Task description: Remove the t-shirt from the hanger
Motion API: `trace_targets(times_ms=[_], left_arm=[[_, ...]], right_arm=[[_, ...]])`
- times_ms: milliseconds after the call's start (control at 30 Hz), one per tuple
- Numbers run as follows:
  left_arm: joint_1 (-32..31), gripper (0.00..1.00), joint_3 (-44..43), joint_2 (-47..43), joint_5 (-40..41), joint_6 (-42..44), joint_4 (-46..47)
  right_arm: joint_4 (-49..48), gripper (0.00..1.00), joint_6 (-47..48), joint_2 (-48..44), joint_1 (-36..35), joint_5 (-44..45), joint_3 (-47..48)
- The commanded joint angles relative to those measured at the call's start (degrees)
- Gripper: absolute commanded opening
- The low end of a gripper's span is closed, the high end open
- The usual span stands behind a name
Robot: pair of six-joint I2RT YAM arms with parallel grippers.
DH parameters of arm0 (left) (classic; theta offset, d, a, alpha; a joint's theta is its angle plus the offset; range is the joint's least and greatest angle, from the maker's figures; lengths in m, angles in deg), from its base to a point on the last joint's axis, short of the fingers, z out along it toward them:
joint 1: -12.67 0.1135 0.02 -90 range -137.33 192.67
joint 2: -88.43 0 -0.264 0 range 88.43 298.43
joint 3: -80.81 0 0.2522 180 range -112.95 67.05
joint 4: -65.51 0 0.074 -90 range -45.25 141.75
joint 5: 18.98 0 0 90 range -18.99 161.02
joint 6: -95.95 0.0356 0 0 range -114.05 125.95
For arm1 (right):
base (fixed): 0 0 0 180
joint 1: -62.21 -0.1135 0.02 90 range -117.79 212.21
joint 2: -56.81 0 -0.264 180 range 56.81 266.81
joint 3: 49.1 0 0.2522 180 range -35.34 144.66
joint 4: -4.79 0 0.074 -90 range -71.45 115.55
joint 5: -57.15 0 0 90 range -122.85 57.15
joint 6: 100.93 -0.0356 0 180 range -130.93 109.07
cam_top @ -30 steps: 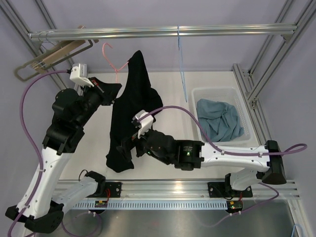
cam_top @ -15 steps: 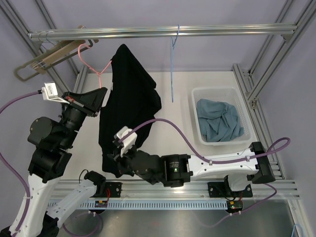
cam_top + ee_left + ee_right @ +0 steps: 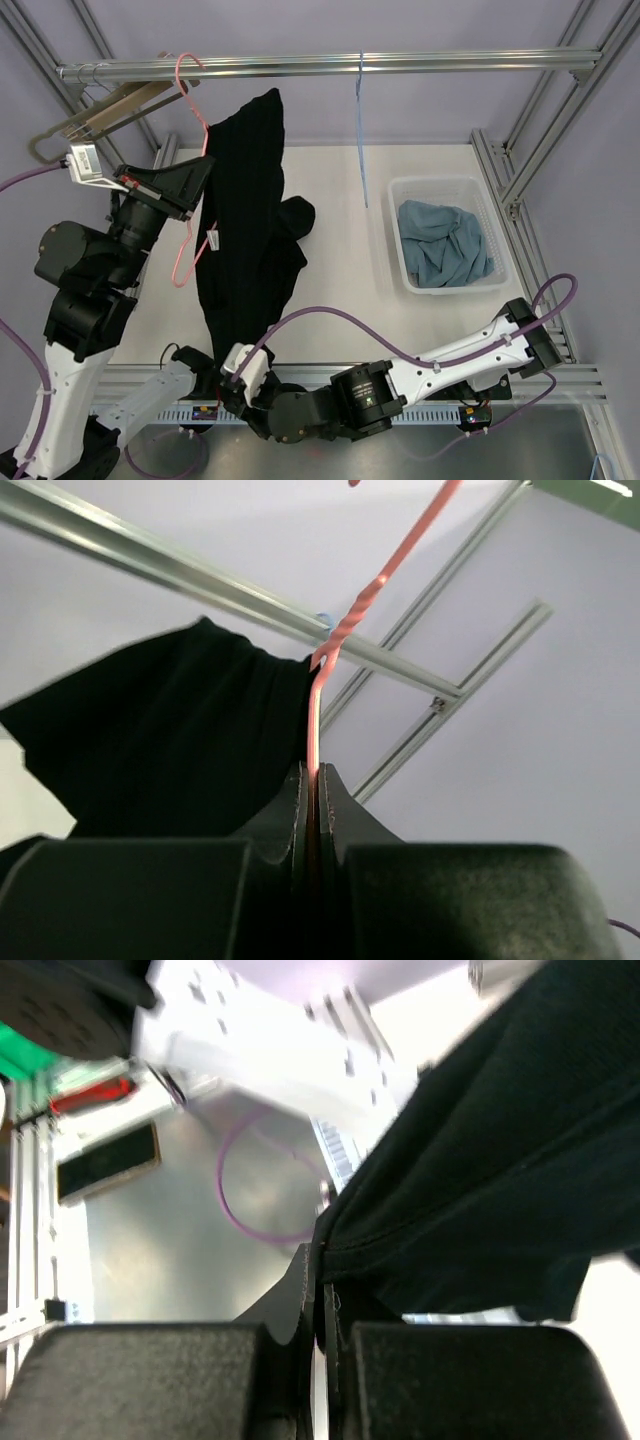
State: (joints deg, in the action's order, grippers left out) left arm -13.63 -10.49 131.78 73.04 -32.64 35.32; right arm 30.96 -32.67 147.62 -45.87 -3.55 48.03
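The black t-shirt (image 3: 250, 230) hangs stretched from the pink wire hanger (image 3: 188, 255) down to the table's near edge. The hanger's hook is by the top rail, and its left arm shows bare beside the shirt. My left gripper (image 3: 203, 168) is shut on the hanger wire (image 3: 318, 710) just below the twisted neck, with the shirt (image 3: 170, 730) right beside it. My right gripper (image 3: 228, 386) is low at the near edge, shut on the shirt's hem (image 3: 345, 1245). The shirt's fabric (image 3: 500, 1150) runs up and away from its jaws.
A blue hanger (image 3: 362, 130) hangs from the rail (image 3: 400, 62). Wooden hangers (image 3: 110, 108) sit at the rail's left end. A white bin (image 3: 402, 195) holding a blue cloth (image 3: 445, 245) stands at the right. Frame posts rise on both sides.
My right gripper has pulled the hem down toward the near edge, drawing the shirt long. My left gripper has swung the hanger so that its left arm now shows bare.
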Motion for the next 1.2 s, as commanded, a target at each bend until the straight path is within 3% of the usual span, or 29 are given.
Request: trace_targets(times_ms=[0,200,433,567,733,833,900,933,967,1000,1033,1167], left_arm=[[0.11,0.0,-7.71,0.85,0.01,1.15,11.24],[0.11,0.0,-6.16,-3.79,-9.04,-1.3,5.62],[0.11,0.0,-0.86,-15.83,-17.57,-3.42,-1.59],[0.2,0.0,0.11,-19.0,-23.02,-7.63,-2.03],[0.38,0.0,0.11,-20.76,-29.77,-12.03,-2.03],[0.73,0.0,-0.51,-20.85,-33.91,-13.96,-2.12],[0.73,0.0,-1.21,-21.2,-34.63,-14.84,-2.03],[0.73,0.0,-1.73,-21.29,-34.89,-14.94,-2.03],[0.73,0.0,-2.17,-21.47,-35.07,-15.11,-2.03],[0.73,0.0,-2.88,-21.47,-35.24,-15.55,-1.94],[0.73,0.0,-3.23,-21.56,-35.59,-15.64,-1.86],[0.73,0.0,-3.15,-21.64,-36.04,-15.82,-1.77]], right_arm=[[7.89,0.0,-8.74,-0.89,-2.41,-5.05,-4.26],[9.82,0.0,-7.8,-15.38,0.31,9.45,-13.41],[11.85,0.0,7.74,-27.51,10.86,18.95,-8.5],[2.39,0.0,18.64,-31.82,19.36,15.01,-9.19],[-4.22,0.0,21.03,-31.49,28.78,3.79,-10.34],[-7.48,0.0,21.39,-29.29,33.44,2.08,-9.99],[-9.85,0.17,21.3,-28.67,35.64,1.55,-10.86],[-10.46,0.35,21.3,-28.32,37.22,0.94,-11.12],[-11.6,0.75,20.95,-28.14,37.84,0.15,-11.56],[-11.79,0.89,20.77,-27.88,38.2,-0.64,-12.09],[-13.79,0.98,20.68,-27.0,38.63,-1.26,-12.62],[-16.18,1.0,18.58,-23.4,39.95,-7.66,-12.71]])
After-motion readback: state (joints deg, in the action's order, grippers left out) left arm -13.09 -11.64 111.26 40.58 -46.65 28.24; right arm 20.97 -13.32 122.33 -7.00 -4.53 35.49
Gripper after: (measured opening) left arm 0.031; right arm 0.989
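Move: The left hand already pinches one side of the pink hanger; the middle of the black t-shirt, still threaded on its far half, lies about 10 cm back, 7 cm right and 12 cm below. The blue hanger hangs some 25 cm right and 12 cm ahead of that hand, slightly lower. The right hand already grips the shirt's lower end, with its middle roughly 18 cm ahead, 4 cm right and 11 cm above; the white basket is about 38 cm ahead, 42 cm right and 22 cm below. Its pinch on the black cloth kept nearly to the end, the right hand dips rightward, then sweeps forward, right and up, finishing about 30 cm forward, 15 right and 12 higher, turned some 35 degrees clockwise; there its fingers spread wide, letting go beside the bunched shirt. Meanwhile the left hand keeps its hold on the pink hanger and draws it back about 20 cm, turning it clockwise by a similar angle. ##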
